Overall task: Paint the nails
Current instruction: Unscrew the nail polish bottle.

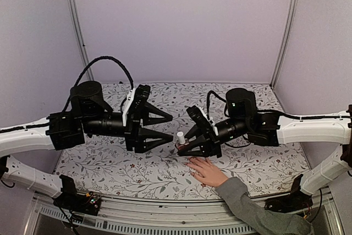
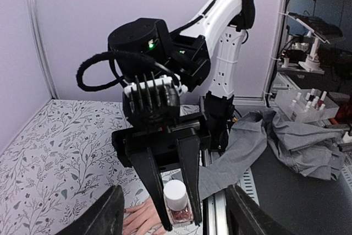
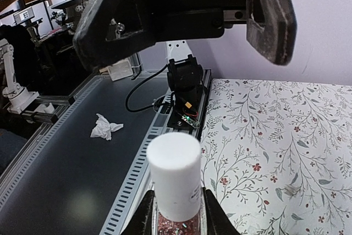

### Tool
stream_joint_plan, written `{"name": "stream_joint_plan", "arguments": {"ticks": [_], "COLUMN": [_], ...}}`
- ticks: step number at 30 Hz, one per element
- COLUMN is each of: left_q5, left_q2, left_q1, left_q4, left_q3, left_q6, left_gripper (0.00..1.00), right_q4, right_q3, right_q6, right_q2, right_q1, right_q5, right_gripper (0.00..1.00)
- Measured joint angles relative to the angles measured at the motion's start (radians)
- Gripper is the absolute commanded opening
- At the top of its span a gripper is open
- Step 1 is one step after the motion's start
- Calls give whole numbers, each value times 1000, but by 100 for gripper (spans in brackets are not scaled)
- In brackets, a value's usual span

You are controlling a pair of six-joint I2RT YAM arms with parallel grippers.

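Observation:
A light-skinned hand [image 1: 205, 171] in a grey sleeve [image 1: 250, 208] lies flat on the flowered table, fingers pointing to the far left. Its nails are too small to make out. Just above the fingertips, my right gripper [image 1: 180, 146] is shut on a small nail polish bottle [image 1: 180, 137] with a white cap and reddish glitter inside. The bottle [image 3: 175, 175] stands upright between the fingers [image 3: 144, 216]. My left gripper [image 1: 171, 127] is open, its tips either side of the cap's level and a short way left of it. The bottle [image 2: 177, 202] and hand [image 2: 142, 219] show between its fingers [image 2: 107, 212].
The flowered cloth [image 1: 137, 166] covers the table. Off the near edge lie a crumpled tissue [image 3: 106, 126], the rest of the grey sleeve [image 2: 291, 138] and a rack of small bottles [image 2: 307, 103]. Metal frame posts [image 1: 76, 20] stand at the back corners.

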Motion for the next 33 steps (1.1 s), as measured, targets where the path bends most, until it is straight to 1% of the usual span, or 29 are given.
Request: {"name": "stream_joint_plan", "arguments": {"ticks": [5, 14, 22, 25, 30, 33], "left_q5": [73, 203, 308, 332, 354, 362], "left_q2": [21, 51, 124, 145, 172, 172], "left_q1": [0, 0, -5, -7, -12, -14], "left_q4": [2, 63, 76, 91, 105, 116], "left_q3": [1, -3, -3, -3, -3, -5], "left_q6": [41, 112, 139, 143, 147, 149], "left_gripper": [63, 59, 53, 46, 25, 15], "right_q4": [-32, -74, -122, -128, -139, -142], "right_q3": [0, 0, 14, 25, 35, 36], "right_q6": [-11, -36, -64, -70, -74, -76], "right_q2": [-1, -3, -2, -2, -2, -2], "right_q1": [1, 28, 59, 69, 75, 76], "right_q5": [-49, -90, -110, -111, -114, -116], "right_gripper": [0, 0, 0, 0, 0, 0]}}
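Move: The left hand, empty and well open, has the white cap of the nail polish bottle about 4 cm to its right, level with it fore and aft and some 3 cm lower. The right hand already grips the bottle's red body, with the cap standing roughly 3 cm above its hand point and 1 cm to the left. The model hand lies on the table about 3 cm ahead, 13 cm right and 28 cm below the left hand; from the right hand, 3 cm ahead, 8 cm right and 22 cm below. Back towards the robot's base by about 5 cm both hands travel together, the right keeping its grip on the bottle and turning some 10 degrees counter-clockwise. The left also goes about 3 cm right and 3 to 4 cm down onto the cap, swings roughly 20 degrees clockwise, and closes its wide-open fingers around the cap, most of that late on. ##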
